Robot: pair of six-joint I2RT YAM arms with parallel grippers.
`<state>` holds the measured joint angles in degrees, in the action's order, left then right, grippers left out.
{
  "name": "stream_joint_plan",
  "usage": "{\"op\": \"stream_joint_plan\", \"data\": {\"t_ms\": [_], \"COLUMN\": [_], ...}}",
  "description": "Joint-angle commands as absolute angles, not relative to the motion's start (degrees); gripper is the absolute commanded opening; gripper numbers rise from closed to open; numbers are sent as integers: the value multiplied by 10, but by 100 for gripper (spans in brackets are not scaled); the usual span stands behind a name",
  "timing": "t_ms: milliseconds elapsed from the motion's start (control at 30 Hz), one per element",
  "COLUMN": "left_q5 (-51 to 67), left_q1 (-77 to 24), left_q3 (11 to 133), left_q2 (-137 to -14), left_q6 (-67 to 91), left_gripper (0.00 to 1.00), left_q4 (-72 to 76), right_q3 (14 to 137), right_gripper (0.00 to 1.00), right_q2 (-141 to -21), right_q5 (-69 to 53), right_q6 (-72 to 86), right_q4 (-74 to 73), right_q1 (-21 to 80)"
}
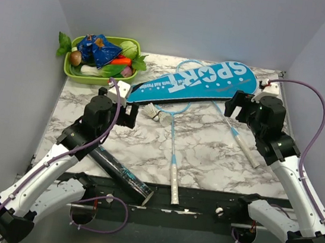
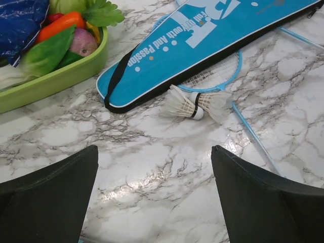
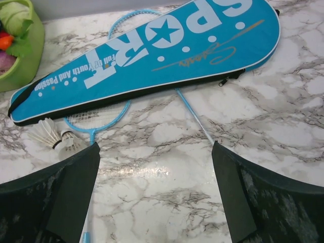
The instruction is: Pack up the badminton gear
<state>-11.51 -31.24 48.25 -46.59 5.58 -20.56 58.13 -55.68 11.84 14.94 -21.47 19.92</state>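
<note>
The blue cover lettered "SPORT" (image 1: 198, 81) lies slantwise at the back of the table, on top of the heads of two light-blue rackets. One racket (image 1: 173, 153) points its white butt at the near edge. The other racket (image 1: 241, 138) runs toward the right. Two white shuttlecocks (image 1: 158, 116) lie together by the cover's narrow end, also seen in the left wrist view (image 2: 195, 104). The dark clear tube (image 1: 117, 172) lies at the near left beside the left arm. My left gripper (image 2: 154, 152) is open and empty over bare marble short of the shuttlecocks. My right gripper (image 3: 156, 147) is open and empty near the cover (image 3: 152, 50).
A green tray (image 1: 73, 74) of toy vegetables and a blue packet stands at the back left, close to the cover's narrow end. Grey walls close the table on three sides. A black rail runs along the near edge.
</note>
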Motion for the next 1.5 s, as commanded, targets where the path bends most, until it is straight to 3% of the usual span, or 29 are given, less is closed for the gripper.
{"op": "stream_joint_plan", "data": {"t_ms": [0, 67, 333, 467, 667, 767, 800, 867, 900, 933, 1000, 1033, 1067, 1467], "left_q5": [-116, -62, -26, -37, -69, -104, -112, -132, -137, -147, -174, -184, -191, -169], "left_q1": [-314, -314, -314, -321, -321, -321, -321, -321, -321, -320, -317, -313, -309, -180], "left_q3": [483, 489, 513, 536, 527, 509, 499, 493, 491, 493, 504, 509, 512, 525], "left_q2": [-445, -447, -481, -502, -498, -501, -504, -513, -519, -531, -546, -559, -566, -615], "left_q6": [25, 14, -37, -29, 19, 40, 46, 63, 68, 81, 89, 93, 100, 155], "left_gripper": [99, 99, 99, 99, 99, 97, 95, 75, 66, 43, 22, 3, 0, 0], "left_q4": [-206, -214, -258, -301, -301, -296, -291, -285, -283, -284, -294, -299, -302, -320], "right_q3": [592, 591, 577, 585, 560, 568, 568, 563, 553, 547, 534, 530, 527, 562], "right_gripper": [100, 100, 100, 95, 77, 57, 44, 34, 23, 17, 1, 1, 1, 1], "right_q2": [-550, -549, -553, -558, -547, -558, -560, -561, -561, -564, -571, -577, -589, -781], "right_q5": [142, 108, 42, -90, -227, -251, -252, -258, -264, -270, -268, -268, -263, -233], "right_q6": [151, 150, 156, 153, 167, 169, 177, 192, 212, 223, 250, 256, 261, 292], "right_q4": [-236, -238, -252, -290, -301, -323, -328, -323, -307, -298, -279, -273, -268, -188], "right_q1": [201, 200, 201, 202, 250, 310, 329, 384, 401, 436, 473, 509, 526, 762]}}
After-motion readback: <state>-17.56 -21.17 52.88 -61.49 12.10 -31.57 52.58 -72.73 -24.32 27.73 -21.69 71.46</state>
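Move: The right hand goes for the black tube: its middle lies about 20 cm back and 41 cm to the left, some 26 cm lower, its near end roughly 29 cm back and 28 cm left. On the way lies the left racket's handle, about 22 cm back, 20 cm left. From the left hand, the tube's middle is about 15 cm back, 2 cm left and 23 cm down; the shuttlecocks sit 11 cm ahead, 9 cm right. Sweep the right gripper back some 30 cm and left about 25 cm, sinking 12 cm and crossing above the left racket's handle towards the tube's near end; shut its empty fingers and swing them round counter-clockwise to point left and downward. Meanwhile lower the left gripper about 7 cm, close it empty, tip it down some 20 degrees, then carry it left towards the tube's far end. ##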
